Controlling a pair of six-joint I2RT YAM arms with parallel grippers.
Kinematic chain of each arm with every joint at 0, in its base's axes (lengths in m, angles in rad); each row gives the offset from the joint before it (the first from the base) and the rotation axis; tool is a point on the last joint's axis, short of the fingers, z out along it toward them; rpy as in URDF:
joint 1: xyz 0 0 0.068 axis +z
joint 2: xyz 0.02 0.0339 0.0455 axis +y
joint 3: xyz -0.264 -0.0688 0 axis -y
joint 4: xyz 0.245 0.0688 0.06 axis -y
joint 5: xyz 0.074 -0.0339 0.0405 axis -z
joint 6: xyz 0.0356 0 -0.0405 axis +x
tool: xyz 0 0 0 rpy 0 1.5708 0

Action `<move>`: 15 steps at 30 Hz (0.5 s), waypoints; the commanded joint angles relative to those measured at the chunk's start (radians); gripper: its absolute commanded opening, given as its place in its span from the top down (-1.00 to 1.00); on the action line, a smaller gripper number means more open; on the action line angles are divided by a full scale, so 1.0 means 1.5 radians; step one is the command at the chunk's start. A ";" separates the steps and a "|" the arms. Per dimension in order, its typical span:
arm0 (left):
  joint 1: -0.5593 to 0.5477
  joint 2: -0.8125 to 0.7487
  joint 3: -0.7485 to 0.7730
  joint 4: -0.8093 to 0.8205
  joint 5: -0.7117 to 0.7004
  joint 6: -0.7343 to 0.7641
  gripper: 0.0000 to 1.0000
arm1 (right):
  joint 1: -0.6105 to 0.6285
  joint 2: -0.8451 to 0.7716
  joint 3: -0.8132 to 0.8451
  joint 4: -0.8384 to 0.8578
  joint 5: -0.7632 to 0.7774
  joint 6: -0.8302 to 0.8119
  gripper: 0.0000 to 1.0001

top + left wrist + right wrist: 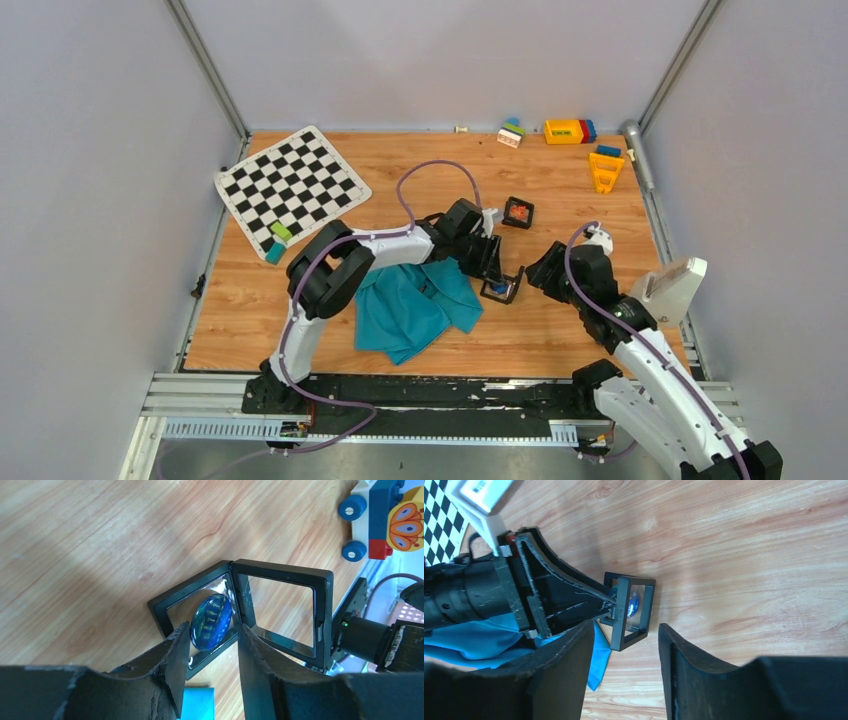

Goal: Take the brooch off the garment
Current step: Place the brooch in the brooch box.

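The brooch [212, 622], a blue glassy oval, lies inside a small open black frame box [280, 570] on the wood table. My left gripper [212, 642] is open, its fingertips on either side just short of the brooch, not closed on it. The teal garment [415, 310] lies crumpled under the left arm, beside the box [502, 287]. In the right wrist view the box [629, 611] lies flat, its lid raised, with the brooch [633, 603] inside. My right gripper [624, 635] is open just short of the box, holding nothing.
A second black box [518, 212] with a red item sits farther back. A checkered mat [292, 183] lies at the back left with small blocks [279, 240] by it. Toy blocks [568, 131] and a yellow piece [605, 168] are at the back right.
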 commanded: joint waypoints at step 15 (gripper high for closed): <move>0.001 -0.101 -0.053 -0.059 -0.109 0.034 0.63 | -0.002 0.078 0.014 0.054 -0.062 -0.006 0.34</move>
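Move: My left fingers are parted over the brooch in the open brooch box, the brooch about 2 cm below my left hand and 1 cm to its right. The brooch box's upright lid stands roughly 4 cm to that hand's right and 1 cm back. From my right hand, the lid lies some 2 cm ahead, 2 cm left and 5 cm below, the brooch 2 cm ahead, 5 cm left and 8 cm below; the box with the red piece sits about 17 cm ahead, 1 cm left. I draw my left hand out of the brooch box, up and to the left about 3 cm each way, coming free of the brooch and then bringing the half-open fingers most of the way together. Meanwhile I lower my right hand about 2 cm with a small drift left towards the upright lid, its wrist tipping slightly down and its fingers narrowing but still apart. ##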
